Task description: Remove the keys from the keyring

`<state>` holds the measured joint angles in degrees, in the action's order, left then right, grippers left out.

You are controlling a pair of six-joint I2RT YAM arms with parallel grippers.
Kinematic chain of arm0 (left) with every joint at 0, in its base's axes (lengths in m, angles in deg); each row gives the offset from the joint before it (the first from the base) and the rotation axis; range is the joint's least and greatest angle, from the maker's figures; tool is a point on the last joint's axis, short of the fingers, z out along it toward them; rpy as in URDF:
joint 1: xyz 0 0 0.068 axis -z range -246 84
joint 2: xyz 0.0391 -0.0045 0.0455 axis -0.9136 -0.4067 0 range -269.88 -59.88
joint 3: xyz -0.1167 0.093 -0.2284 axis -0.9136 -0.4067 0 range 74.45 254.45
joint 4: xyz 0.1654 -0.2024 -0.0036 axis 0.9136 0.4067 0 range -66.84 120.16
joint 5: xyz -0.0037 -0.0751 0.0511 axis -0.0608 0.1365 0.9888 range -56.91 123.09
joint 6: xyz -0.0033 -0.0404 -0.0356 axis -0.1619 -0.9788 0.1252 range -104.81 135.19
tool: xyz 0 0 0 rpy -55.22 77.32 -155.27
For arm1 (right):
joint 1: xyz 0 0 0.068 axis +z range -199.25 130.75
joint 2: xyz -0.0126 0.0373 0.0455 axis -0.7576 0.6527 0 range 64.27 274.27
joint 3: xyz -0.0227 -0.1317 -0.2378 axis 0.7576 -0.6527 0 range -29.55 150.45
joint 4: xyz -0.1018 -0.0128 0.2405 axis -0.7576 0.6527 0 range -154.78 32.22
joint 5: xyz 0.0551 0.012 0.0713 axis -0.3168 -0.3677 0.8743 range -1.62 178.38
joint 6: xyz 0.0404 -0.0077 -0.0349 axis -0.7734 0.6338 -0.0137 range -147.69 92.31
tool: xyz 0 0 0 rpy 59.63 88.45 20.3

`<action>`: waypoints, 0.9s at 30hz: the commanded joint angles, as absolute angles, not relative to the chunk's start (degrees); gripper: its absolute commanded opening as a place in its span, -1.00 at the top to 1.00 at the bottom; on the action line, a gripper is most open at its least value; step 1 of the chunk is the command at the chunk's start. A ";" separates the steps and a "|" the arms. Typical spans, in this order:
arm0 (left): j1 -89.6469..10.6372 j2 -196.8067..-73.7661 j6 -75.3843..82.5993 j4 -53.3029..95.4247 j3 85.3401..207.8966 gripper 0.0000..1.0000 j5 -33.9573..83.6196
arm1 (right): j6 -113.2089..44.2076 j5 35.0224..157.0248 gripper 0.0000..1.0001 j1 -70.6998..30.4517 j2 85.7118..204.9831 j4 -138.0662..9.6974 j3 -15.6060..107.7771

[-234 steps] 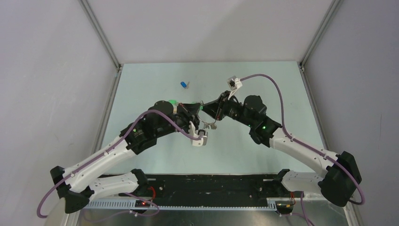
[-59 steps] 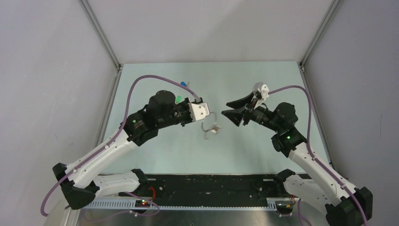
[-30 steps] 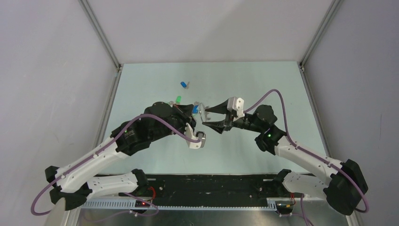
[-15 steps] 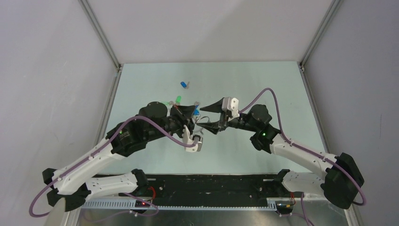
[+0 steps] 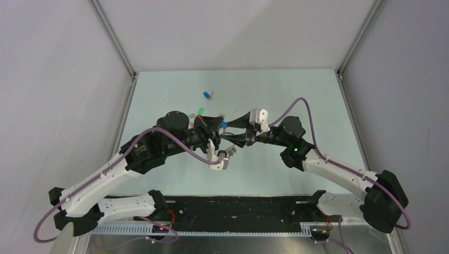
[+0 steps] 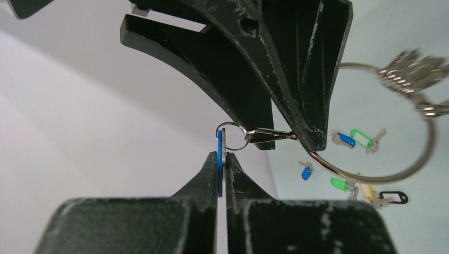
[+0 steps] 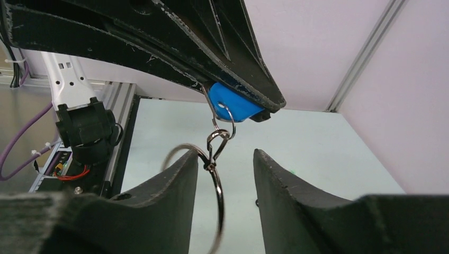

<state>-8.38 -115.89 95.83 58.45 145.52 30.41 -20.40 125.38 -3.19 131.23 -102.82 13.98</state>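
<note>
In the left wrist view my left gripper [image 6: 223,159] is shut on the blue-capped key [image 6: 219,159]. From it a small ring and a clasp [image 6: 270,135] run to the big silver keyring [image 6: 370,177], which hangs in the air with a bunch of plain keys [image 6: 413,69] on its far side. My right gripper [image 7: 225,153] is open with the keyring [image 7: 218,196] between its jaws, the wire close against the left finger [image 7: 174,196]. From above, both grippers meet mid-table, the blue-capped key [image 5: 223,125] between them.
Loose keys lie on the pale green table [image 5: 296,95]: a blue one [image 5: 206,95] far back and a green one [image 5: 200,111] beside the left arm. The left wrist view shows several coloured ones [image 6: 361,138] there. Grey walls enclose the table.
The right gripper has moved left onto the hanging keyring and its jaws have opened and are now closing around it. The left gripper has stayed shut on the blue-capped key and shifted slightly.
</note>
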 commanded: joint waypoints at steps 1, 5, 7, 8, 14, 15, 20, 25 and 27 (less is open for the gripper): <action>-8.08 -115.90 96.93 56.73 148.75 1.00 28.79 | -20.90 126.53 0.13 -2.84 131.15 -106.07 16.24; -8.08 -116.28 96.92 56.65 148.95 0.99 28.90 | -21.34 127.51 0.41 -2.92 131.07 -106.53 16.24; -8.04 -116.42 96.94 56.63 149.04 1.00 29.28 | -21.83 127.87 0.52 -3.18 131.15 -106.50 16.24; -8.06 -116.50 96.97 56.49 149.06 1.00 29.50 | -22.03 128.16 0.54 -3.48 131.15 -106.63 16.24; -8.06 -116.59 97.19 56.07 148.87 1.00 29.66 | -24.30 128.90 0.68 -4.51 131.11 -107.33 16.24; -8.07 -116.53 97.17 55.98 148.88 0.99 29.62 | -24.75 129.08 0.72 -4.60 131.08 -107.54 16.24; -8.08 -116.13 97.15 55.71 148.43 0.99 30.07 | -26.16 129.12 0.97 -5.26 130.98 -107.80 16.24; -8.08 -115.65 96.98 55.30 147.77 1.00 30.69 | -29.73 126.20 1.00 -5.90 130.58 -106.62 16.24; -8.08 -115.35 96.82 55.07 147.23 0.99 30.93 | -30.81 124.23 1.00 -6.12 130.10 -105.09 16.24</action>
<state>-8.36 -116.83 96.29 58.02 146.30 29.96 -27.30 127.74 -5.57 131.23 -104.29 13.98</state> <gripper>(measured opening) 0.033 0.144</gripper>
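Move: The clip joining the blue tag's small ring to the keyring hangs already between the right hand's open fingers, about 1 cm back from that hand's point, 1 cm to its left and level with it. Of the right hand, the blue tag is some 1 cm ahead, 2 cm left and 3 cm above; the keyring's hoop centre is 3 cm back, 2 cm right and 3 cm lower. From the left hand, still pinching the tag, the clip is roughly 2 cm back, 1 cm right and 3 cm below. The right hand shuts its half-open fingers almost fully on the lower end of the clip, easing back about half a centimetre to centre on it and pinching it, the grip effort rising, then drawing some 1 cm forward and to the right while it rolls about 5 degrees around its fingers' line. The left hand keeps its hold on the blue tag above, all but still, drifting only about half a centimetre to the right. ##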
